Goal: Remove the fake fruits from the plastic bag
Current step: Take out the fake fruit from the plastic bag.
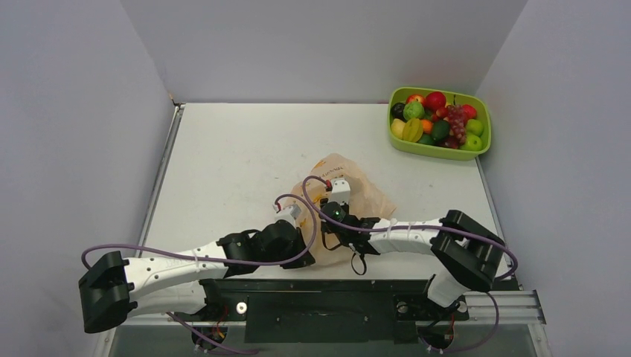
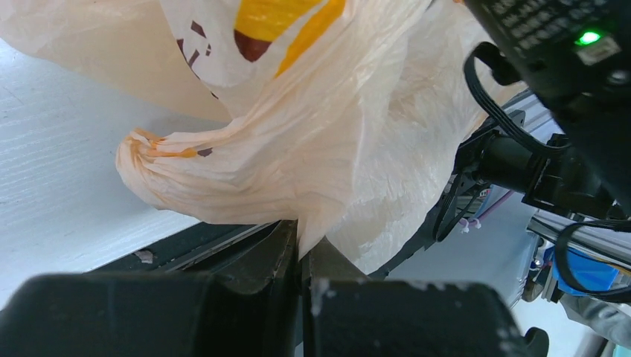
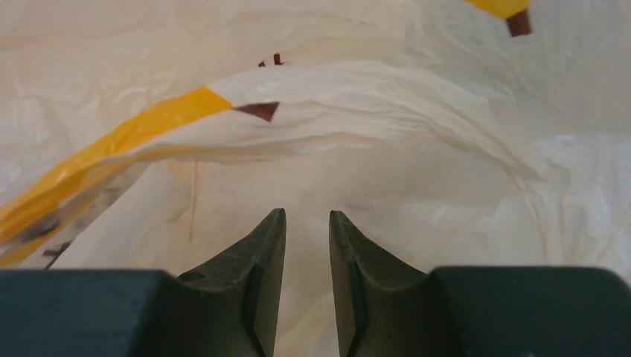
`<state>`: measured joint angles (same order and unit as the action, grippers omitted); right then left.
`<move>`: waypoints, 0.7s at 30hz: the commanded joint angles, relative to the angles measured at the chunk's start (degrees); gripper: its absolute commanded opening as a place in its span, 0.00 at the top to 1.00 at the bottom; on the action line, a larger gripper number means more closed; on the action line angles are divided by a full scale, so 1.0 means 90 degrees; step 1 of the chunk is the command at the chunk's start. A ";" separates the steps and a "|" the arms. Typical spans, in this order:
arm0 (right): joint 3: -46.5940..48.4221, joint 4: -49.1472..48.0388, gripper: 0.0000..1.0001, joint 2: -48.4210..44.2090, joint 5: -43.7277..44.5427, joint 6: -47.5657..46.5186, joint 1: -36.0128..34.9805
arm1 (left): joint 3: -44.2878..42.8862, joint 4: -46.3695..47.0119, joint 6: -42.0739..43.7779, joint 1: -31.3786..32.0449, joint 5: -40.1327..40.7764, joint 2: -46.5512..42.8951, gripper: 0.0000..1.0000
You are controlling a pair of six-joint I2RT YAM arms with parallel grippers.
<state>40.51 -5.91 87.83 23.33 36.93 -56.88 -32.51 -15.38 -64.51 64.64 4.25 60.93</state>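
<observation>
The plastic bag (image 1: 366, 195) lies crumpled near the table's front, between both arms. My left gripper (image 2: 303, 230) is shut on a fold of the plastic bag (image 2: 335, 134) and holds it up off the table; in the top view the left gripper (image 1: 301, 222) sits at the bag's near left edge. My right gripper (image 3: 307, 216) points into the plastic bag (image 3: 357, 141), its jaws a narrow gap apart with nothing between them; from above the right gripper (image 1: 337, 187) is over the bag's middle. Fake fruits (image 1: 439, 119) fill a tray at the back right. No fruit shows inside the bag.
The lime-green tray (image 1: 439, 153) stands at the table's far right corner by the right wall. White walls close in the table on three sides. A black rail (image 1: 327, 294) runs along the near edge between the arm bases.
</observation>
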 commanded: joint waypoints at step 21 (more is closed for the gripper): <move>0.1149 -0.1709 0.71 0.1211 0.1707 -0.0784 0.0567 | 0.0006 -0.0519 -0.0225 -0.0043 0.0150 -0.0677 1.00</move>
<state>48.90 -18.00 98.26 34.59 31.27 -53.49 -32.38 -19.73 -65.87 64.64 4.71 55.88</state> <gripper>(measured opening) 0.289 0.003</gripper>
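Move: The far end of the plastic bag lies about 10 cm ahead of the right hand, a centimetre to its right and some 3 cm lower; no fruit can be seen inside. A banana-printed fold of the bag stands about 3 cm ahead, at fingertip height. The rim pinched by the left hand is some 13 cm back, 4 cm left and 4 cm higher. From the left hand, the far end is about 23 cm ahead, 6 cm right and 7 cm below. Working in under the banana-printed fold, the right fingers push forward about 8 cm towards the bag's far end, dipping first, then rising some 4 cm and bearing slightly left before easing back. They stay slightly open as the wrist tips up nearly 15 degrees. The left fingers keep the rim pinched, drifting about a centimetre left and up. ##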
